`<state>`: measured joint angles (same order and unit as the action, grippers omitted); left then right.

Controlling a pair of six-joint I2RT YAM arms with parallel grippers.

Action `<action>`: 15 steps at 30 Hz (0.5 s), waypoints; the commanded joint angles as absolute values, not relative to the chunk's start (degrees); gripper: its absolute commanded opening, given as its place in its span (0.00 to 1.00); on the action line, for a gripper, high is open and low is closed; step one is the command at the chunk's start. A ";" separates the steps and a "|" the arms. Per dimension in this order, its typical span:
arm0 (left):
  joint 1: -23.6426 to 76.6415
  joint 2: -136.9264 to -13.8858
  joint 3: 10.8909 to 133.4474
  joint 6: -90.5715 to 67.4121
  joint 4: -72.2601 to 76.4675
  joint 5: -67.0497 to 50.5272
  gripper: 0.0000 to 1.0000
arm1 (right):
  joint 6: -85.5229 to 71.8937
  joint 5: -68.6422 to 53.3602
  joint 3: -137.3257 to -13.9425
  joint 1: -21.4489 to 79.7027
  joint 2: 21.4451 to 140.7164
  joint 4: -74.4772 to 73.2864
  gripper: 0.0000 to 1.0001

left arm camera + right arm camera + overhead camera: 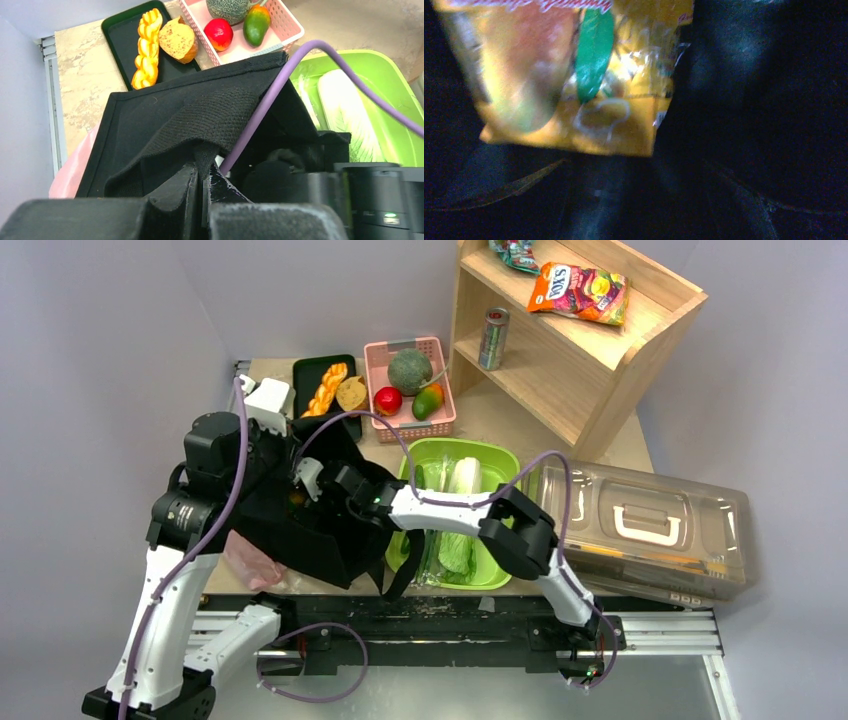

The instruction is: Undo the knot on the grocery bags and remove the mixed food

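Observation:
The pink grocery bag (250,562) lies flattened at the table's near left, half under a black fabric bag (300,530); its knot is hidden. My left gripper (209,167) is shut on the black bag's rim and holds it up. My right gripper (649,165) is deep inside the black bag, open, with a yellow snack packet (574,75) just beyond its fingers. Braided bread (325,390) and round bread (351,393) lie on a black tray. A melon (410,370), red fruit (388,400) and mango (428,402) fill a pink basket. Napa cabbage (460,510) lies in the green tub (500,455).
A tilted wooden shelf (590,350) at the back right holds a striped can (493,338) and a snack bag (580,290). A clear lidded box (650,530) sits right of the tub. The right arm's purple cable (280,95) crosses the black bag.

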<state>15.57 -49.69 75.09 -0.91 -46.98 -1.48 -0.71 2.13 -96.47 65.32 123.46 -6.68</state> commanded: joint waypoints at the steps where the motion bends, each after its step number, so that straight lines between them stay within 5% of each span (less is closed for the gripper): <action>1: 16.44 -49.81 77.47 -3.58 -38.83 -7.41 0.00 | -0.28 8.53 -102.63 65.56 129.67 -4.61 0.99; 10: 16.44 -48.86 76.11 -4.78 -38.67 -18.16 0.00 | -0.27 -19.14 -94.68 62.91 130.33 7.49 0.99; 15: 16.44 -48.33 75.44 -3.74 -39.38 -20.03 0.00 | -0.53 -24.30 -97.37 62.86 132.43 8.72 0.99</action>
<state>15.55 -50.61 75.05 -2.37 -46.98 -10.17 0.03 -14.76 -95.07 62.78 131.00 6.09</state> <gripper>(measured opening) 0.009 0.987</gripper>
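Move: The mango packet inside the black bag lies about 5 cm to the right hand's left, 1 cm nearer the base and 2 cm lower. From that hand, the bread tray is some 17 cm ahead and 8 cm right, the green basin 30 cm right and 2 cm back, both roughly 9 cm lower. From the left hand, holding the bag's rim, the packet is about 26 cm below, 2 cm back and 4 cm left. Open right hand sinks about 4 cm and edges left towards mango packet; left hand draws held rim right. ##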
